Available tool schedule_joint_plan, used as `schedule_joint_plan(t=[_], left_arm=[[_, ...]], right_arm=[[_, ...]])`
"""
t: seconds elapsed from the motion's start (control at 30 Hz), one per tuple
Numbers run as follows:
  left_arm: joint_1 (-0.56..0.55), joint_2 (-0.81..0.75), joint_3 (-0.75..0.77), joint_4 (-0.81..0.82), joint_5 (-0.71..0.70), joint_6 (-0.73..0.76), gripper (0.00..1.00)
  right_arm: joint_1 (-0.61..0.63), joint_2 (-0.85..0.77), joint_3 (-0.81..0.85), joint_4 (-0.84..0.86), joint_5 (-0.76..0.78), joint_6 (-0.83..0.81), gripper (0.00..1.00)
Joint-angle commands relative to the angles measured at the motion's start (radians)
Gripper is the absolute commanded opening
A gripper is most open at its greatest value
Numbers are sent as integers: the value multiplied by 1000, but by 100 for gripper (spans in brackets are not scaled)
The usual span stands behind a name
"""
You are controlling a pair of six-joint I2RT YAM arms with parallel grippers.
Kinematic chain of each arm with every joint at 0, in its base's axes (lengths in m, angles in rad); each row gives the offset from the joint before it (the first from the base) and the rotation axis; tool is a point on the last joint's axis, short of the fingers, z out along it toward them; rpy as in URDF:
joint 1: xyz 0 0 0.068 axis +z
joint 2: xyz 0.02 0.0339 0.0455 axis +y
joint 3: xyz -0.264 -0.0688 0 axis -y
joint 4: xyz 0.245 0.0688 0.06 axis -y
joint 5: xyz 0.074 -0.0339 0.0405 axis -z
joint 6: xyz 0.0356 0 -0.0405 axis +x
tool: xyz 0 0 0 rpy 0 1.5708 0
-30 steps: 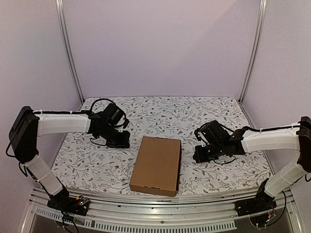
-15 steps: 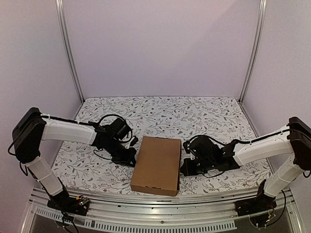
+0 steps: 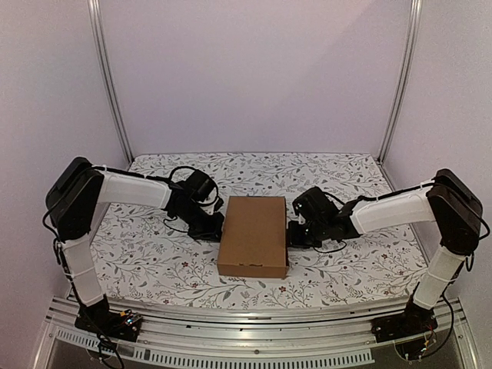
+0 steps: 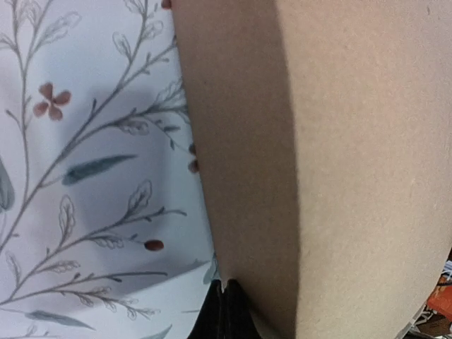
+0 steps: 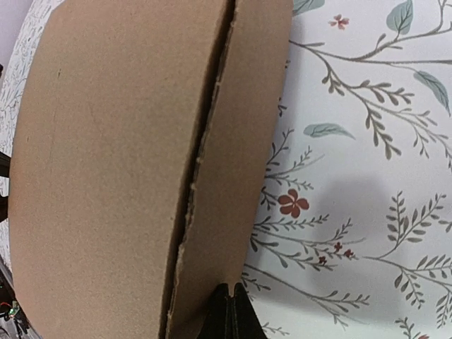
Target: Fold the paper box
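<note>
The paper box [image 3: 253, 235] is a closed flat brown cardboard mailer lying in the middle of the floral table. My left gripper [image 3: 218, 224] is shut, its tips pressed against the box's left side wall [image 4: 240, 162]. My right gripper [image 3: 290, 233] is shut too, its tips touching the right side wall [image 5: 247, 162] just below the lid seam. In the wrist views each pair of black fingertips, left [image 4: 227, 286] and right [image 5: 230, 289], meets the cardboard with nothing between them. The box sits squeezed between both grippers.
A floral cloth [image 3: 154, 254] covers the table. White walls and aluminium posts [image 3: 108, 84] enclose the back and sides. A metal rail [image 3: 246, 323] runs along the near edge with both arm bases.
Both arms have moved inward onto the box's sides. The box has slid farther from the near edge and turned squarer to the table.
</note>
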Motion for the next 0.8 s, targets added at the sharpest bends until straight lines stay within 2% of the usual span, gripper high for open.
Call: schedule_joint_plan(t=[0.0, 0.1, 0.3, 0.53, 0.77], left_arm=[[20, 60, 93, 105, 69, 27, 0], [40, 41, 77, 59, 14, 32, 0], [57, -94, -57, -6, -65, 38, 0], [48, -226, -220, -17, -14, 17, 0], [-11, -257, -275, -9, 5, 2, 0]], right_arm=[[-46, 44, 71, 100, -111, -57, 0], [-58, 36, 57, 39, -77, -90, 0], [-58, -58, -53, -39, -26, -121, 0], [-9, -230, -204, -68, 36, -60, 0], [102, -314, -263, -81, 92, 33, 0]])
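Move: The closed paper box lies flat between the hands, which stand with shut fingers at its two long side walls. For the left hand the box's middle is about 9 cm to its right and 2 cm farther out, roughly level in height. For the right hand it is some 9 cm to its left, 3 cm ahead and 1 cm lower. Nothing else stands near. With shut fingertips still against the two side walls, both hands go on forward about 3 cm, the box between them. Then both come free and draw back some 8 cm towards the robot while spreading away from the box, the left about 5 cm to the left and rising slightly, the right about 4 cm to the right; fingers stay shut. ##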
